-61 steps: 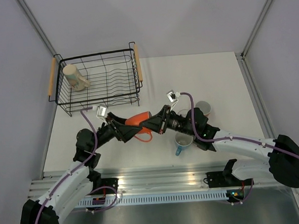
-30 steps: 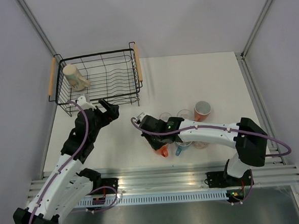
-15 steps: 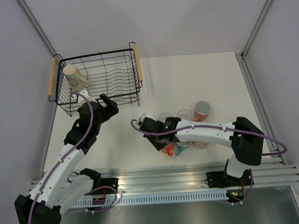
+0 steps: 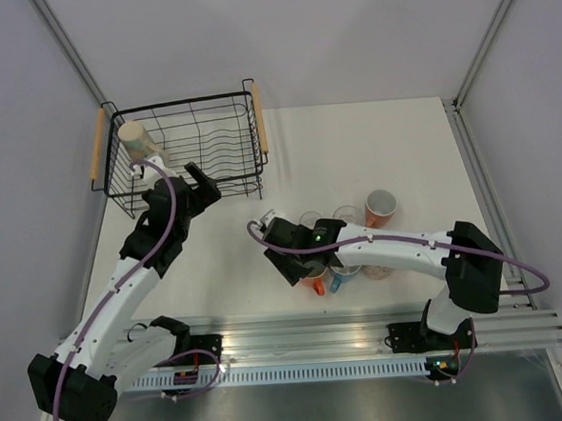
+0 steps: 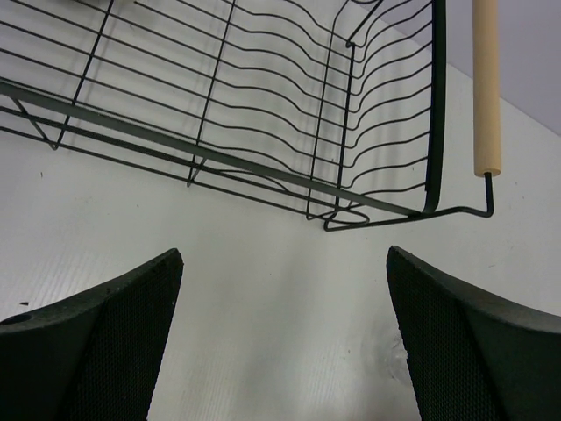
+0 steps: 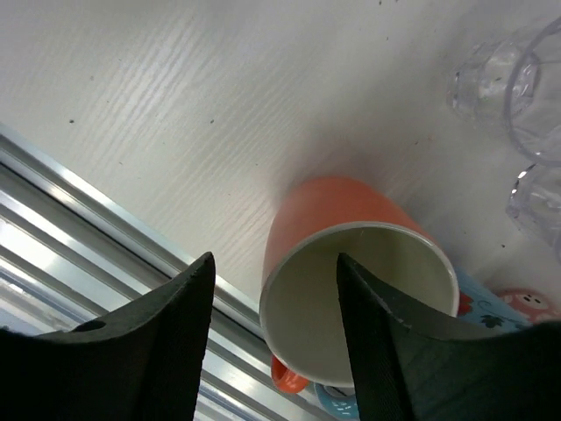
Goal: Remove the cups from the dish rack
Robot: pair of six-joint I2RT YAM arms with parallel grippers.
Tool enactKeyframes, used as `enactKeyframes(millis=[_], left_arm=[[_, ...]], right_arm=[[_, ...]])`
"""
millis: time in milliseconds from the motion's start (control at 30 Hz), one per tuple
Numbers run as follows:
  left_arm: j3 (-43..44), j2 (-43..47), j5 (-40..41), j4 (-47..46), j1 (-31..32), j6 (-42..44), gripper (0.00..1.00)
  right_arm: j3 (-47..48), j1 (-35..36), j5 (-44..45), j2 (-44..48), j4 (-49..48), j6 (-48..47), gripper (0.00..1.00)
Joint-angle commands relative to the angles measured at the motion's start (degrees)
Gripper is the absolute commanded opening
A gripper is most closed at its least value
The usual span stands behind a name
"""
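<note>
The dish rack (image 4: 187,149) stands at the back left with a cream mug (image 4: 135,138) lying in its left corner. My left gripper (image 4: 176,182) hovers open and empty at the rack's near edge; its wrist view shows the rack's wires (image 5: 263,105) and a wooden handle (image 5: 486,88) beyond the gripper (image 5: 282,254). My right gripper (image 4: 304,271) is over an orange mug (image 6: 351,263) standing upright on the table. The gripper (image 6: 273,258) is open: one finger is inside the mug, the other outside it, clear of the wall.
Beside the orange mug stand a blue mug (image 4: 341,278), two clear cups (image 4: 310,218) (image 4: 346,214), a pink-orange mug (image 4: 381,206) and a patterned cup (image 4: 375,270). The metal rail (image 4: 307,328) at the table's near edge runs just in front of the orange mug.
The right gripper's jaws have opened off the orange mug's wall, leaving it standing on the table. The left arm has reached further toward the rack, still open.
</note>
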State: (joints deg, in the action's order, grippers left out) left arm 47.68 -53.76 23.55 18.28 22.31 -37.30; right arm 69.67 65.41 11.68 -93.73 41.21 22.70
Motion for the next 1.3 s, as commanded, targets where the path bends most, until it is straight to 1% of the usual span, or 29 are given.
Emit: enactKeyframes(millis=[0,67,100,133,167,200,233,267,300,367,467,500,567,600,667,700,767,900,933,1100,1200,1267], left_arm=[[5.48,-2.66,3.95,-0.18,-0.51,2.84,1.00],[8.73,-6.26,3.09,-0.53,-1.47,3.55,1.00],[10.92,-8.01,2.56,-0.62,-2.95,3.72,1.00],[11.99,-9.51,2.03,-0.44,-3.93,3.72,1.00],[12.95,-13.00,1.59,-0.44,-4.89,3.72,1.00],[15.05,-14.69,1.59,-0.44,-6.99,3.64,1.00],[16.20,-16.45,1.67,-0.35,-8.23,3.64,1.00],[17.43,-20.30,2.11,-0.01,-9.37,3.55,1.00],[19.88,-22.07,2.46,0.43,-11.56,2.85,1.00],[22.27,-27.77,4.39,0.52,-14.38,2.32,1.00],[28.41,-33.94,7.82,1.83,-17.11,2.40,1.00],[32.00,-38.13,9.13,2.54,-17.47,2.58,1.00],[35.53,-42.20,11.34,2.81,-18.35,3.72,1.00],[39.03,-45.79,11.86,2.98,-18.61,5.55,1.00],[42.74,-50.11,13.01,3.51,-19.49,8.71,1.00],[46.93,-54.48,13.71,5.34,-19.93,9.00,1.00],[51.61,-57.76,13.89,6.85,-21.07,9.87,1.00],[55.67,-64.00,14.59,7.03,-22.22,10.58,1.00],[56.37,-64.89,14.77,7.12,-24.04,10.67,1.00],[60.68,-69.19,15.65,7.12,-25.99,10.93,1.00],[64.72,-72.80,15.21,6.77,-26.87,12.07,1.00],[67.79,-75.95,14.77,5.36,-27.23,14.43,1.00]], right_arm=[[4.59,0.34,1.59,5.83,-1.48,-1.95,0.64],[5.47,0.25,1.50,9.00,-3.15,-2.92,0.73],[5.65,0.33,0.54,11.44,-4.02,-3.62,0.83],[5.65,0.25,-0.68,12.77,-5.69,-4.06,0.90],[5.31,0.25,-1.91,14.00,-6.75,-4.41,0.96],[5.04,0.25,-2.62,16.71,-7.63,-4.68,0.98],[4.69,0.25,-3.85,17.96,-9.55,-4.77,0.98],[3.64,0.25,-4.30,19.28,-10.27,-4.77,0.98],[3.02,0.33,-4.30,21.38,-11.40,-4.86,0.98],[1.10,0.25,-4.04,23.32,-12.47,-4.77,0.98],[-1.19,0.25,-4.65,25.79,-13.17,-4.24,0.98],[-1.72,0.25,-4.74,26.23,-13.35,-3.98,0.98],[-3.48,0.25,-4.91,26.93,-13.79,-3.37,0.98],[-4.01,0.25,-5.09,27.72,-14.14,-3.19,0.98],[-5.33,0.25,-5.09,28.34,-14.67,-2.57,0.98],[-5.51,0.25,-4.92,28.43,-14.58,-2.31,0.98],[-6.30,0.25,-4.57,28.69,-14.32,-1.78,0.98],[-8.23,0.16,-3.16,29.05,-14.67,-0.99,0.98],[-8.32,0.25,-3.16,29.05,-14.76,-0.73,0.98],[-8.41,0.25,-3.33,26.94,-15.02,-0.55,0.98],[-8.15,0.25,-3.33,25.27,-15.02,-0.55,0.98],[-7.97,0.16,-3.51,24.39,-15.11,-0.46,0.98]])
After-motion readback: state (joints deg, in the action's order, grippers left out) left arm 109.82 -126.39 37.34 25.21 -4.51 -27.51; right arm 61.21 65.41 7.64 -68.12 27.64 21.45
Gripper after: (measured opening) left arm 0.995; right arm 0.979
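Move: The left hand, empty, has the cream cup in the rack some 24 cm ahead, 18 cm to its left and 15 cm lower; the rack's middle is 22 cm ahead, 4 cm left and 17 cm down. From the right hand, the red mug's middle is about 1 cm ahead, 4 cm right and 4 cm below, with the blue mug 6 cm to the right of the red one and a glass 10 cm beyond it. Forward and left, in one sweep over the rack's near side, the left hand travels about 24 cm out and 21 cm across, rising slightly before sinking to the cream cup, turning counter-clockwise and tipping down, fingers still wide. The right hand opens fully and lifts off the red mug's rim, climbing about 18 cm, then easing back down some 5 cm, its left side tilting up about 30 degrees. ##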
